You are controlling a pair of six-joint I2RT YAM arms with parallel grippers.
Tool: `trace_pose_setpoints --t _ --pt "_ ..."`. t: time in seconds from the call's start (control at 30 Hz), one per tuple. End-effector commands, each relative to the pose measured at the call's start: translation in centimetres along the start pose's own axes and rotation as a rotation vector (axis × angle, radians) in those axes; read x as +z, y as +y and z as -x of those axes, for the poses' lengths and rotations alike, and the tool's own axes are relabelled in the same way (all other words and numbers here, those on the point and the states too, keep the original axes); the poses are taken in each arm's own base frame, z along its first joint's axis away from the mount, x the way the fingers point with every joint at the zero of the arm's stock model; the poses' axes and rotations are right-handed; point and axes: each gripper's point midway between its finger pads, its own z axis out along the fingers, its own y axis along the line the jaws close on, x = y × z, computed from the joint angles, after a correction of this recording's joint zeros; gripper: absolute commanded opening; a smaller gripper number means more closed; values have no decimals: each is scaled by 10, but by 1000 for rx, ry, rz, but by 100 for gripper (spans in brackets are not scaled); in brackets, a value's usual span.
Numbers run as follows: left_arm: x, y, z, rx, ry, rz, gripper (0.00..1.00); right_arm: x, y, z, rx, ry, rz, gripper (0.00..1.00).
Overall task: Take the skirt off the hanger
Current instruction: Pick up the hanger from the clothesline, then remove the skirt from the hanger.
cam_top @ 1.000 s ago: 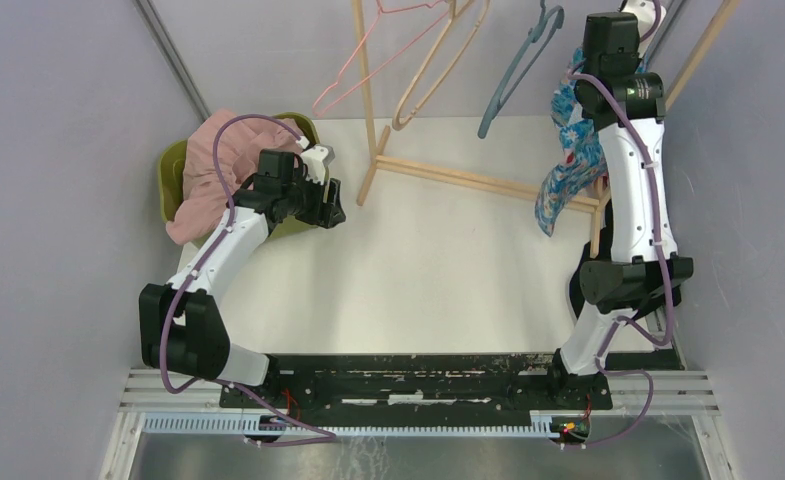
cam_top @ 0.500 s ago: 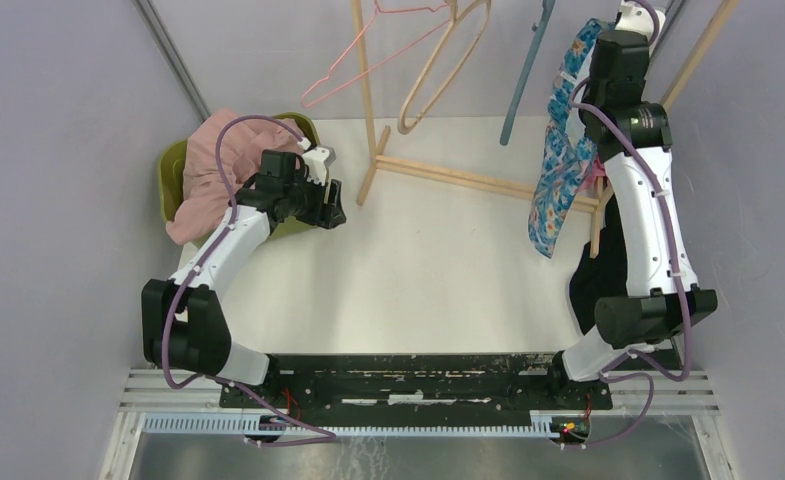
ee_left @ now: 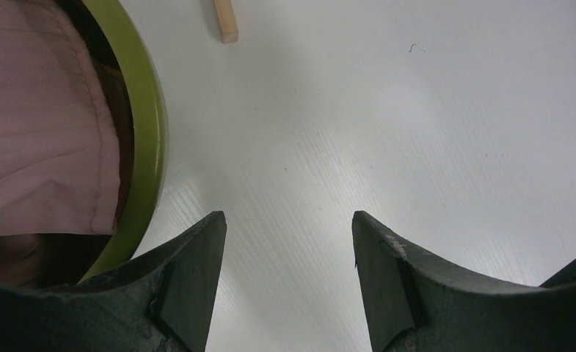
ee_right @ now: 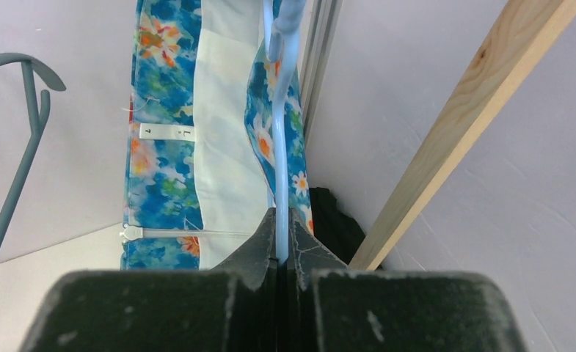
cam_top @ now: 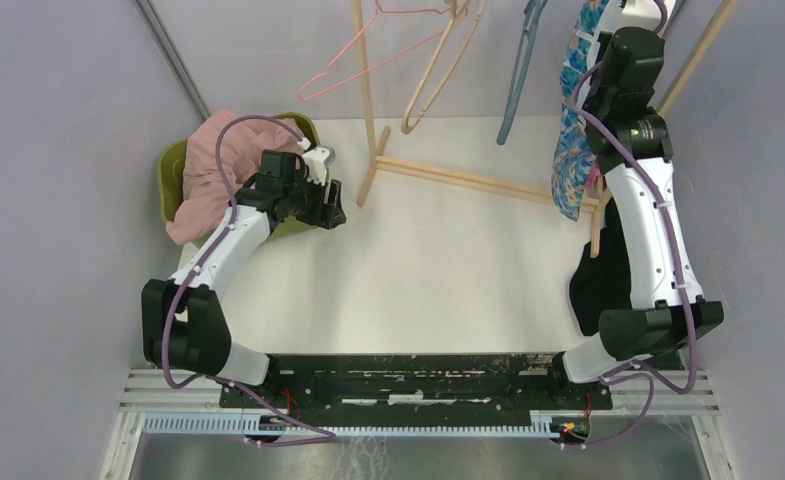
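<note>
The skirt is blue with a flower print and a white lining, and it hangs at the back right. In the right wrist view the skirt drapes over a light blue hanger. My right gripper is shut on that hanger's thin bar, raised high beside the sloping wooden rail. My left gripper stands open low over the white table, next to the green basket. In the left wrist view nothing lies between the fingers of the left gripper.
A green basket holding a pink garment sits at the left. A wooden rack at the back carries a pink hanger, a beige hanger and a grey-blue hanger. Black cloth lies under the rail.
My right arm has risen and swung back to the right, lifting the hanger and skirt so the hem hangs higher. The grey-blue hanger has swung. The left arm is still.
</note>
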Motion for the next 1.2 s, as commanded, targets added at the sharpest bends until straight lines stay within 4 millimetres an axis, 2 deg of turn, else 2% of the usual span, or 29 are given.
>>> trace_pose_setpoints --t 0.0,0.13,0.37,0.53,0.67,0.77,0.93,1.03,1.17 --pt "0 1 12 54 -30 5 71 -16 -17 52 76 -182 -15 1" --pt "3 0 11 47 -27 -4 71 -13 -16 36 36 -158 -23 1" --pt "9 1 8 34 -16 -12 71 -28 -13 -26 12 -22 16 1" --pt "11 -3 14 15 -24 -36 70 -46 -16 -51 -1 30 60 1" --pt "7 -12 19 7 -38 -76 71 -72 -15 -65 41 96 139 1" --pt "0 -37 25 38 -72 -173 71 -103 -18 -81 102 169 190 1" --pt "-27 -108 46 153 -165 -396 70 -160 4 -132 149 374 373 1" --pt "-41 -134 64 164 -231 -453 70 -194 16 -150 132 454 497 1" --pt "-57 -150 91 157 -337 -502 70 -237 33 -161 89 563 705 1"
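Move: The right hand already grips the blue hanger with the floral skirt; the open space over the table to which it is taken lies about 20 cm back, 12 cm left and 15 cm below it. The grey-blue hanger is some 13 cm to its left and 3 cm back, at nearly its height; the slanting rack post is about 10 cm to its right, level front to back. From the left hand the skirt is roughly 12 cm ahead, 46 cm right and 15 cm higher; the green basket is 14 cm left and 8 cm ahead. Down first, then mostly back towards the robot and leftwards, the right hand draws the hanger away from the rack, some 17 cm back and 15 cm down in all, tipping its fingers down and turning counter-clockwise about 25 degrees, grip kept shut. Late on, the open left hand swings about 10 cm right towards the skirt, rising and drawing back, turning clockwise. ##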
